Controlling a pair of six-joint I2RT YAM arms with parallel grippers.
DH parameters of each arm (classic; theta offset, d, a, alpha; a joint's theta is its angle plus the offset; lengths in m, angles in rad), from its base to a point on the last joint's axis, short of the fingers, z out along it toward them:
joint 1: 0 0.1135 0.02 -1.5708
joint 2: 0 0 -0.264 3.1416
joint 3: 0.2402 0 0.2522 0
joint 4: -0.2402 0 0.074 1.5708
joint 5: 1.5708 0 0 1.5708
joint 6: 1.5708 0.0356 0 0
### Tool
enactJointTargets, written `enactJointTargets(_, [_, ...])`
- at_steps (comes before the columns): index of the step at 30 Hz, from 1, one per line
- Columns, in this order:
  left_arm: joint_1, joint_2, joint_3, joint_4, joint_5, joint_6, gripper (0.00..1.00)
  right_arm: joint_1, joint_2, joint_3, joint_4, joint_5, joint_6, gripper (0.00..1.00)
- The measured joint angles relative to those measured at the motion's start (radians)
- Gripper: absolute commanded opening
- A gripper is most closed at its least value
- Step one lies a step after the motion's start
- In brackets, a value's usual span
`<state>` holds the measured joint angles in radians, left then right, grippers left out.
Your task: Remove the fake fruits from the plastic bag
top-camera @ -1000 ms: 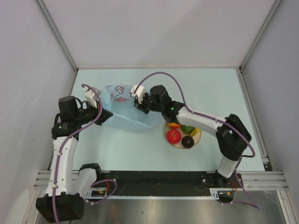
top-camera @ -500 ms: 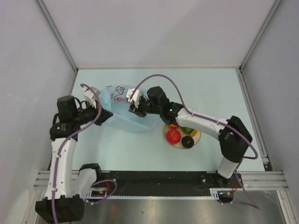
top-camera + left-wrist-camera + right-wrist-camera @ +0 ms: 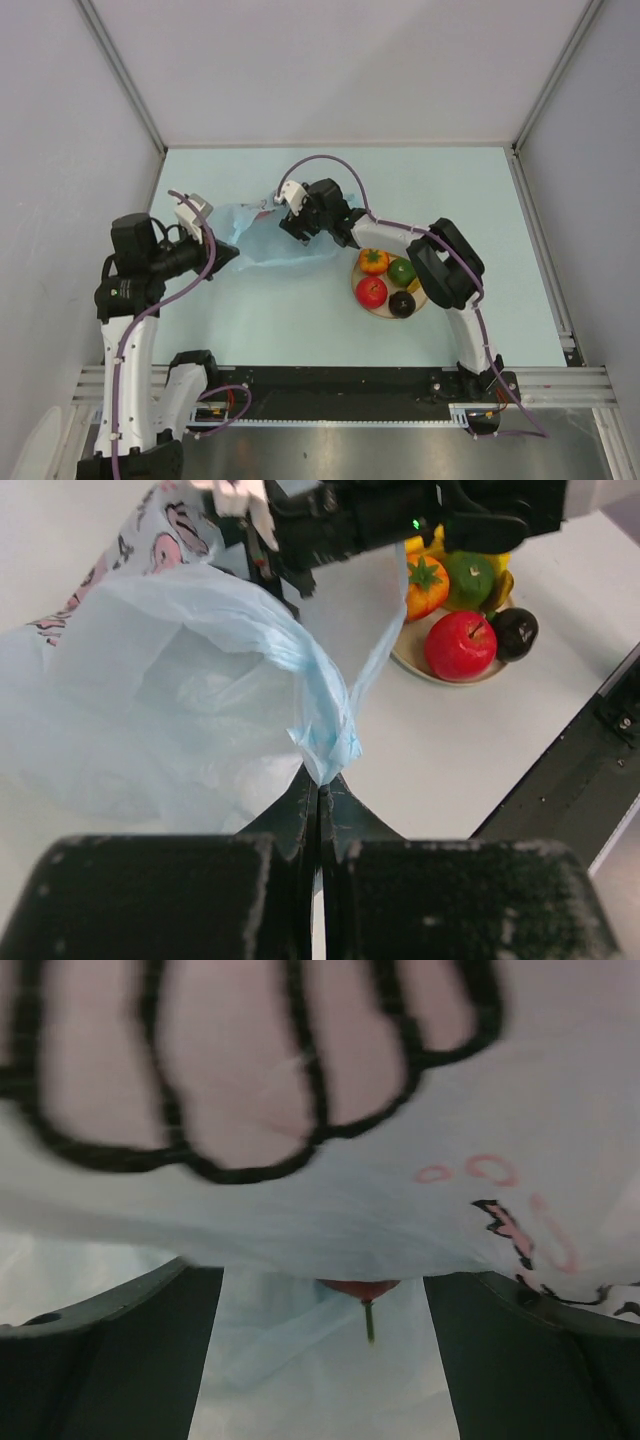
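The plastic bag [image 3: 268,240], light blue and crinkly, lies slumped on the table left of centre. My left gripper [image 3: 226,258] is shut on a bunched bit of its rim [image 3: 322,742]. My right gripper [image 3: 288,226] sits over the bag's far side with its jaws wide apart, close against the printed white patch [image 3: 300,1090]. Under that patch peeks a small red thing with a thin green stem [image 3: 366,1305]. On the tan plate [image 3: 422,296] lie fake fruits: an orange one [image 3: 374,261], a green one [image 3: 402,270], a red apple [image 3: 371,292] and a dark maroon one [image 3: 402,304].
The plate stands right of the bag, under the right forearm. Grey walls close the table on the left, back and right. A black rail [image 3: 340,385] with the arm bases runs along the near edge.
The right gripper opened and moved down into the bag. The bag sank from a raised pouch to a flatter heap. The left arm drew back slightly left.
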<state>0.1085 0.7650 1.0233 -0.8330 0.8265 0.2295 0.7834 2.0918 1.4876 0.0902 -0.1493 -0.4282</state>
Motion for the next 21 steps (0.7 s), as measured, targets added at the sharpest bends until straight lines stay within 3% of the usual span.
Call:
enactJointTargets(4, [0.000,0.010,0.000,-0.029,0.004,0.019,0.00,-0.033,0.111,0.130,0.001,0.011,-0.011,0.79])
enactJointTargets(7, [0.000,0.027,0.001,-0.051,-0.003,0.037,0.00,-0.037,0.184,0.211,-0.003,0.008,-0.020,0.70])
enactJointTargets(14, [0.000,0.053,0.004,-0.060,-0.032,0.059,0.00,-0.042,0.206,0.227,-0.040,-0.037,-0.026,0.38])
enactJointTargets(21, [0.000,0.061,-0.019,0.021,-0.034,0.037,0.00,-0.041,0.053,0.139,-0.100,-0.112,0.002,0.32])
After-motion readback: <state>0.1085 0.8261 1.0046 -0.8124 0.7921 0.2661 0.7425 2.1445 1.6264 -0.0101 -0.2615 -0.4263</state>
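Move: The dark red fruit with the green stem lies inside the bag just beyond my open right fingers, about 5 cm ahead, 2 cm left and 3 cm lower; the bag's printed flap hangs some 4 cm over it. On the plate, the orange fruit sits roughly 9 cm back and 19 cm right of my right hand, 3 cm down. From my left hand, which grips the bag's edge, the dark red fruit is some 24 cm ahead, 12 cm right and 21 cm below. I slip my open right fingers forward under the printed flap, about 5 cm in and sinking some 3 cm, until they straddle the dark red fruit, then close them and pinch it from both sides. Next I rise about 4 cm, drawing back 3. My left hand keeps its pinch on the bag's edge, sinking 2 cm and then easing slightly forward. ##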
